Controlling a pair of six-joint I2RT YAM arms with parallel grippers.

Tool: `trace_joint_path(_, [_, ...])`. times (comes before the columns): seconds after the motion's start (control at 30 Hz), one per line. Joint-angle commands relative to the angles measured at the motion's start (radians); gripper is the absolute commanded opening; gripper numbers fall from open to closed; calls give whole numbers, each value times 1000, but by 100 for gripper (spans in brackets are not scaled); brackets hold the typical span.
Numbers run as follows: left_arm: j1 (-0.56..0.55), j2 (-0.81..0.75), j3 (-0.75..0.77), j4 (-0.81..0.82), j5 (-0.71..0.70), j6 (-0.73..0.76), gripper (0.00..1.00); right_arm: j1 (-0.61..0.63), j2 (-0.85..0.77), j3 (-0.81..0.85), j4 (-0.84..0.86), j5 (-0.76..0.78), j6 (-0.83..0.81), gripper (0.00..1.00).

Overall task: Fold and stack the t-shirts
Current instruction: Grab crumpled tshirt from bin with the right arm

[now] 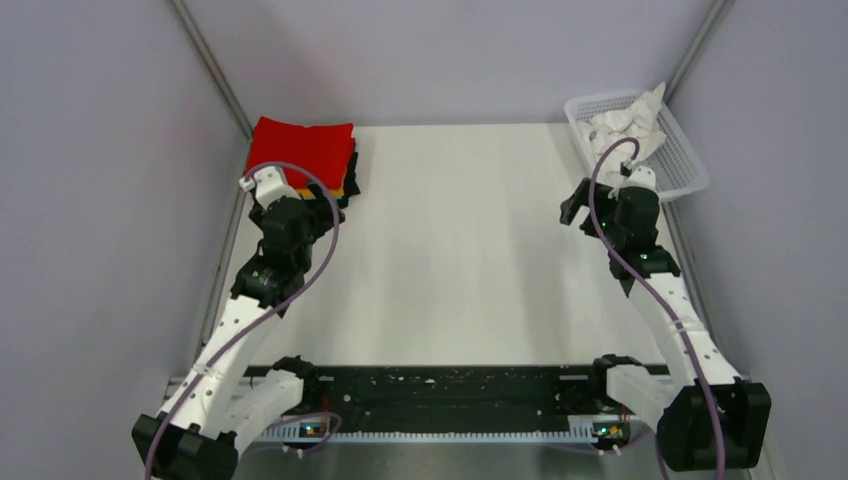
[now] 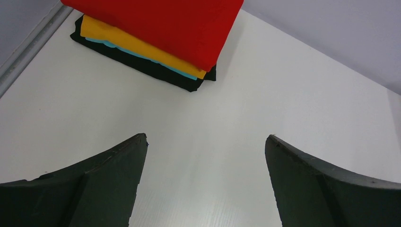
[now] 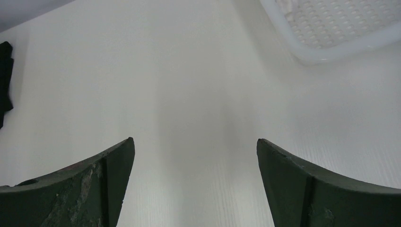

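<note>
A folded stack of t-shirts lies at the table's back left, a red t-shirt (image 1: 300, 143) (image 2: 165, 23) on top, an orange-yellow one (image 2: 135, 44) beneath it and a black one (image 2: 156, 71) at the bottom, with a thin teal edge between them. A crumpled white t-shirt (image 1: 628, 123) sits in the white mesh basket (image 1: 678, 165). My left gripper (image 1: 325, 200) (image 2: 205, 142) hovers open just in front of the stack, nothing between its fingers. My right gripper (image 1: 576, 204) (image 3: 195, 142) is open over bare table, left of the basket (image 3: 326, 51).
Grey walls and metal rails close in the white table (image 1: 460, 250) on the left, back and right. A black strip (image 1: 450, 385) runs along the near edge between the arm bases. The black shirt's edge (image 3: 4, 80) shows at the far left of the right wrist view.
</note>
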Motion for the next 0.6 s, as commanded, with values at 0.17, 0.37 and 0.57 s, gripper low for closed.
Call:
trace_joint_path(0.17, [0, 87, 39, 165, 0, 32, 99, -5, 83, 68, 209, 75, 7, 99])
trace_joint_path(0.37, [0, 170, 110, 232, -1, 86, 99, -86, 353, 324, 165, 128, 26, 99])
trace_joint_path(0.57, [0, 226, 167, 212, -47, 123, 99, -229, 693, 674, 10, 141, 63, 99])
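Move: The crumpled white t-shirt lies in the bin about 20 cm ahead of the right hand, 9 cm to its right and some 14 cm below. The bin's middle is roughly 17 cm ahead and 12 cm right of that hand, at a similar depth; its near-left corner is about 7 cm ahead and 7 cm right. From the left hand the t-shirt is some 22 cm ahead and 73 cm right, about 20 cm down. The open right hand sweeps some 16 cm forward and right over the bin; the left advances about 5 cm. ##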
